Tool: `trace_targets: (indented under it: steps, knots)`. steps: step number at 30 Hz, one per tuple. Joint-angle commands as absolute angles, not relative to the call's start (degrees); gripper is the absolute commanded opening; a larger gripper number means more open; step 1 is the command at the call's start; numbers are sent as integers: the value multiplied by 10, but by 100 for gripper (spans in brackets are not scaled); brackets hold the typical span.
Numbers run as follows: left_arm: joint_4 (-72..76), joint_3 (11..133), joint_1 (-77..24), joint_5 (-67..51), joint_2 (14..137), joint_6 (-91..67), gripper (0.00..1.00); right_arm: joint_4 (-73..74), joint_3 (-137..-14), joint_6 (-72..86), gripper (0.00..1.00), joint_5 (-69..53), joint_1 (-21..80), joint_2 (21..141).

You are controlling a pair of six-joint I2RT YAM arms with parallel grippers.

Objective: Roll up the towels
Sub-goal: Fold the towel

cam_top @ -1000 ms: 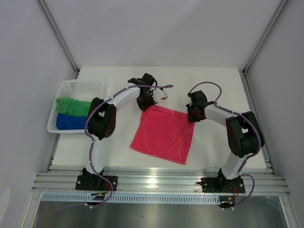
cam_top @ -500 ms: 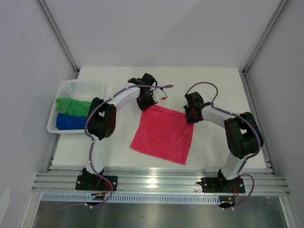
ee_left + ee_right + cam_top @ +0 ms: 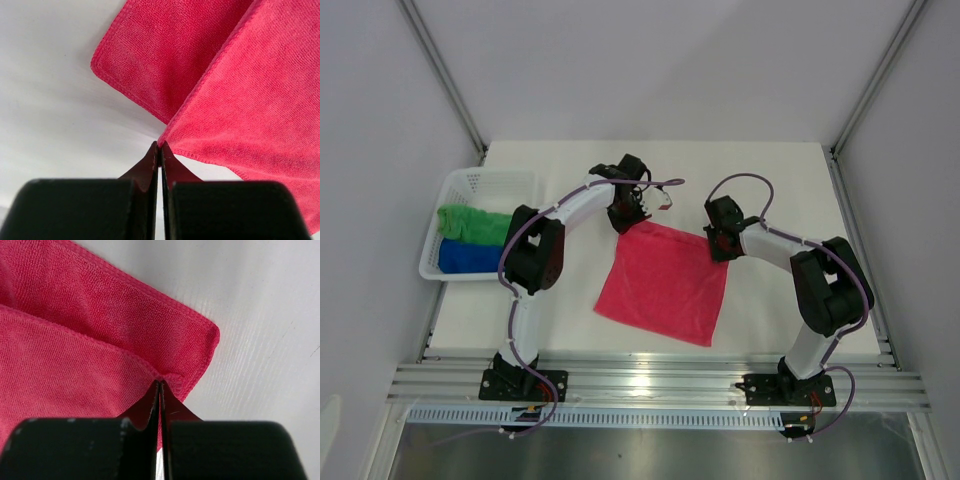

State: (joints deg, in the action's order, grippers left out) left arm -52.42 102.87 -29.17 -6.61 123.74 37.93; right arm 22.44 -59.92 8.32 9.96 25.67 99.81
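Note:
A pink-red towel [image 3: 665, 282] lies spread on the white table, its far edge lifted at both corners. My left gripper [image 3: 628, 218] is shut on the towel's far left corner [image 3: 167, 137], with the cloth folding over itself beyond the tips. On the far right corner [image 3: 172, 379] my right gripper [image 3: 722, 243] is pinched shut too, the hem bunched at its tips. A green towel [image 3: 472, 224] and a blue towel [image 3: 468, 256] lie rolled in the basket at the left.
The white mesh basket [image 3: 485, 181] stands at the table's left edge. Metal frame posts rise at both back corners, and a rail runs along the near edge [image 3: 660, 380] by the arm bases.
My right gripper has slid left and slightly nearer onto the towel's far right corner and shut on it. The left arm has not moved.

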Motion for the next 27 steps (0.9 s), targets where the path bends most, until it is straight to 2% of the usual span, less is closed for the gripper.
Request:
trace_targets:
  steps: [1, 11, 27]
  knots:
    - [-526, 1043, -289, -64, 1233, 376, 1, 222, -617, 83, 0, 116, 258, 974]
    - [-500, 1042, -289, -79, 1209, 354, 1, 206, -618, 93, 0, 159, 256, 927]
    - [-459, 1043, -289, -77, 1149, 302, 1, 206, -622, 101, 0, 163, 223, 877]
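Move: Both hands already pinch the red towel's upper layer near its far corners. Its middle lies about 13 cm back, 9 cm right of and 4 cm below the left hand; from the right hand, 7 cm back, 11 cm left and 2 cm below. The green towel in the basket is level with the left hand, some 33 cm to its left; the blue one is 7 cm nearer the base, 34 cm left. Both hands, still pinching the red towel's upper layer, lift it some 5 cm, easing right and forward. ##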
